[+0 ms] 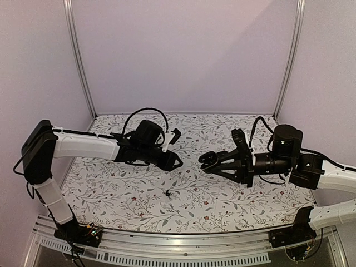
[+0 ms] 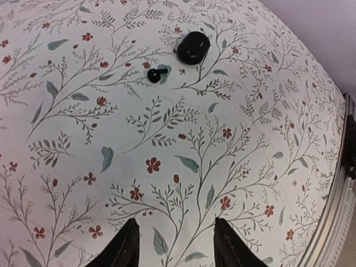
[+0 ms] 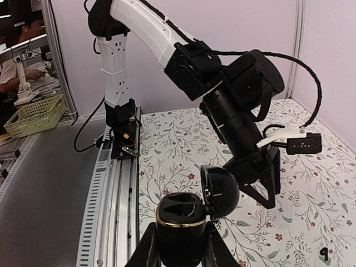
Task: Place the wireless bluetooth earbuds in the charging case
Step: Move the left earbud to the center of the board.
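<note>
The black charging case [image 3: 181, 222], with a gold rim, stands upright in my right gripper [image 3: 181, 236], which is shut on its body. Its lid [image 3: 221, 192] is swung open to the right and both sockets look empty. In the top view the case [image 1: 207, 160] hangs above the table's middle. One tiny black earbud [image 2: 156, 74] with a short stem lies on the floral cloth, far ahead of my left gripper [image 2: 175, 219]. That gripper is open, hovering with nothing between its fingers. The earbud [image 1: 168, 193] lies below and between both grippers, and shows again as the earbud [image 3: 322, 253] at the lower right.
A larger rounded black piece [image 2: 193, 47] lies just beyond the earbud. The left arm's wrist [image 3: 239, 111] hangs close in front of the held case. An aluminium rail [image 1: 183, 245] runs along the table's near edge, and frame posts [image 1: 80, 58] stand at the back corners.
</note>
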You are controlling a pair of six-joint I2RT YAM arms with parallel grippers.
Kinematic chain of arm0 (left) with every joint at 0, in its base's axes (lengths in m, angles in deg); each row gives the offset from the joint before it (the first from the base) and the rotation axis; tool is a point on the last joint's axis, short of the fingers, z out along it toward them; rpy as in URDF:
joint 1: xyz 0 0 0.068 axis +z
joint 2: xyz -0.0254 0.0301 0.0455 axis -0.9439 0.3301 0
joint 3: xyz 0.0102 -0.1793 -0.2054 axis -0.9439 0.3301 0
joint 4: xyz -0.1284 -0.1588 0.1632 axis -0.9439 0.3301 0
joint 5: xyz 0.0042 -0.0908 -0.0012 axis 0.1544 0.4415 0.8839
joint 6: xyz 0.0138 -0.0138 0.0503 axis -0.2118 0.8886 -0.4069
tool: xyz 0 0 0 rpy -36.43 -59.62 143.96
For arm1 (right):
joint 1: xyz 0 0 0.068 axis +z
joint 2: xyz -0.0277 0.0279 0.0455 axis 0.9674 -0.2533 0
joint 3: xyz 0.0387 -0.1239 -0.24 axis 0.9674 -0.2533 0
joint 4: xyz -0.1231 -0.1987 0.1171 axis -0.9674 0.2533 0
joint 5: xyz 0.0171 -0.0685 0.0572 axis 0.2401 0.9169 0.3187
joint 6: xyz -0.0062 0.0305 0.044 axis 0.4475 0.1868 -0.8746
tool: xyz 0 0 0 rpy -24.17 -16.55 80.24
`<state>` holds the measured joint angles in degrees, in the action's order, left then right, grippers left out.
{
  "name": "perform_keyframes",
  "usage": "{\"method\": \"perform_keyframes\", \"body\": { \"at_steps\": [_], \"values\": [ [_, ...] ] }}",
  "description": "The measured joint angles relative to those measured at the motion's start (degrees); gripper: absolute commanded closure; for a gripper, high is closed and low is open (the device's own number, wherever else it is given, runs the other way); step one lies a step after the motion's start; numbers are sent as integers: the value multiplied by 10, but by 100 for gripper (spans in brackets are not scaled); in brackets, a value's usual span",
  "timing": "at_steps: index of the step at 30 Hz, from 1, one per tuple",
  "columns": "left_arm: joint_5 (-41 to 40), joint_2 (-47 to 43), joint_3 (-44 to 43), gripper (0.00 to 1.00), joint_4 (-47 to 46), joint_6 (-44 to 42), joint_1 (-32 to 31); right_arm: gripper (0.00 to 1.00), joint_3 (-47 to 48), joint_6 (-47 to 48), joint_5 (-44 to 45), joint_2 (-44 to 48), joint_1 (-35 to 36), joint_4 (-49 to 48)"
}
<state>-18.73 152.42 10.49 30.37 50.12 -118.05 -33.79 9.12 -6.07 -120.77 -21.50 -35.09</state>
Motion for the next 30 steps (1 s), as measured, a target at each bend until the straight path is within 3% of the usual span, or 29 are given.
{"method": "perform_keyframes", "body": {
  "at_steps": [4, 10, 19, 30],
  "values": [
    [-14, -73, 89, 55, 45, 9, -8, 100, -16, -2, 0, 2, 0, -2],
    [-28, -156, 150, 56, 68, 43, -10, 100, -28, -5, 2, 2, -2, -5],
    [-65, -175, 180, 53, 76, 100, -22, 100, -55, -17, -1, 2, -2, -29],
    [-133, -191, 200, 56, 111, 154, -87, 100, -69, -20, -2, 2, -3, -40]
  ]
}}
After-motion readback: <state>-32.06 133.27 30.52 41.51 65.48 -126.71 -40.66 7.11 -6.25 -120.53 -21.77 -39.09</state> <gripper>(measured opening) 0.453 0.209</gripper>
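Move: The left earbud lies on the board some 7 cm back from the empty left gripper, about 4 cm to its left and roughly 10 cm below. Of its neighbours on the board, the other earbud is about 12 cm ahead of the left gripper and 14 cm to its right, and the black oval piece about 13 cm ahead and 21 cm right. From the right gripper the left earbud is roughly 17 cm left, 9 cm ahead and far below. Draw the left gripper back about 10 cm and some 8 cm to the left, sinking slightly, towards the left earbud; go fast at first, then ease off. Turn the wrist counter-clockwise and tip the fingers more steeply down, keeping them half open and clear of the earbud. Meanwhile lower the right gripper about 4 cm, still holding the open charging case. ##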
